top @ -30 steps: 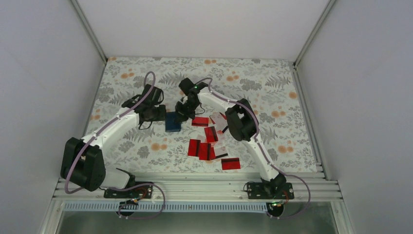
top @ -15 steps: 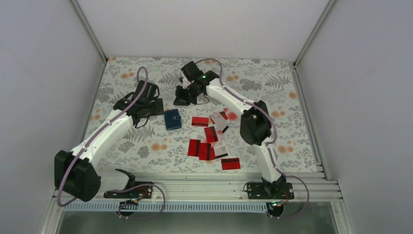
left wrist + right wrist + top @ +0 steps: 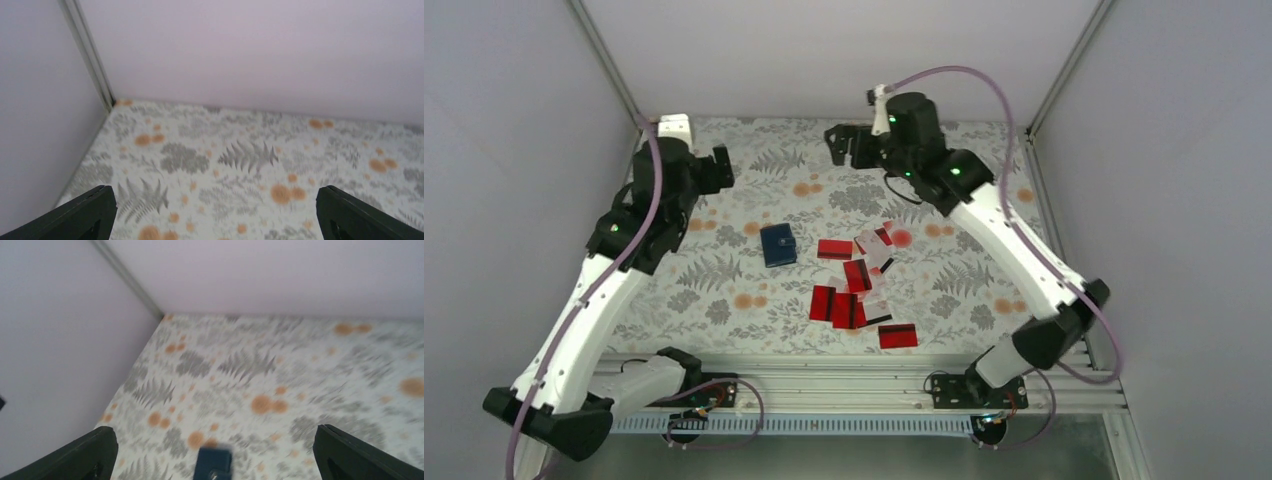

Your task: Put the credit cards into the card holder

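The card holder (image 3: 778, 244), dark navy and folded shut, lies flat on the floral cloth left of centre; its top edge with the pale snap shows at the bottom of the right wrist view (image 3: 214, 466). The credit cards (image 3: 852, 292), mostly red and some with black stripes or white faces, lie scattered to its right, one apart near the front (image 3: 897, 335). My left gripper (image 3: 720, 168) (image 3: 215, 191) hangs open high over the back left, with nothing in it. My right gripper (image 3: 842, 144) (image 3: 214, 433) hangs open high over the back middle, also with nothing in it.
Pale walls close the table (image 3: 1022, 187) in on the left, back and right, with metal corner posts (image 3: 604, 60). An aluminium rail (image 3: 824, 385) with the arm bases runs along the near edge.
Both arms have lifted away from the card holder and swung up and back, left arm to the left, right arm to the right. Both grippers have opened wide. The holder stays on the cloth.
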Robot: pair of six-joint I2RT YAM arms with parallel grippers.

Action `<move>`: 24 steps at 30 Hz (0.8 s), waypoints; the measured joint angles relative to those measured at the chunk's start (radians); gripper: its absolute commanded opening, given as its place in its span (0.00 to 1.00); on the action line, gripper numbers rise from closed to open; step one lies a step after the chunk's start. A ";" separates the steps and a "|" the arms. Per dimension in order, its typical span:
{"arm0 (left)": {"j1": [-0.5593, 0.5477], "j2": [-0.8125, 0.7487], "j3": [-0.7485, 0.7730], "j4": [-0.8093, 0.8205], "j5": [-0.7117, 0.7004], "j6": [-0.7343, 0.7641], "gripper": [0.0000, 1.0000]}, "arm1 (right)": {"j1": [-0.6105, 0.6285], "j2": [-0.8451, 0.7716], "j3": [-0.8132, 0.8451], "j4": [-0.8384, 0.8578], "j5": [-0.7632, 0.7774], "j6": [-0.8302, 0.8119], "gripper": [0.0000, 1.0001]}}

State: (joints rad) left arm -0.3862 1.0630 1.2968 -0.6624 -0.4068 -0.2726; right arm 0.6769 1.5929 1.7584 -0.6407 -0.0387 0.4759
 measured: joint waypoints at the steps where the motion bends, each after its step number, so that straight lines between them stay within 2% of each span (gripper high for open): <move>1: 0.000 -0.015 0.011 0.008 -0.013 0.022 1.00 | -0.002 -0.042 -0.013 0.009 0.050 -0.019 0.99; 8: 0.000 -0.094 0.103 0.098 -0.037 0.186 1.00 | -0.002 -0.230 -0.052 0.078 0.308 -0.123 0.99; 14: 0.000 -0.066 0.176 0.116 -0.115 0.251 1.00 | -0.002 -0.386 -0.252 0.140 0.552 -0.214 0.99; 18: 0.005 -0.049 0.040 0.196 -0.143 0.292 1.00 | -0.005 -0.446 -0.446 0.182 0.643 -0.314 0.99; 24: 0.063 -0.055 -0.326 0.374 -0.090 0.335 1.00 | -0.061 -0.577 -0.833 0.321 0.609 -0.395 0.99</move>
State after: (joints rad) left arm -0.3237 1.0080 0.9710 -0.2882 -0.4969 0.0620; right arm 0.6163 1.0161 0.9257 -0.3195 0.5701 0.0807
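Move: Well below both empty, open hands, some 34 cm down, the closed card holder lies about 11 cm to the right of the left hand and 1 cm back. From the right hand the holder is roughly 16 cm left and 5 cm back. Near it, a red card lies about 2 cm left and 7 cm back of the right hand, and a white card 8 cm right and 6 cm back. Swinging right, away from the card holder and out past the white card, the right hand travels about 19 cm, first climbing, then dropping below its starting height, easing back a little while turning clockwise and rolling its left side down. The left hand rises some 12 cm, drawing back slightly, then comes forward again and sinks to 5 cm below its start, drifting left and rolling its left side up. Both stay wide open, touching nothing. ##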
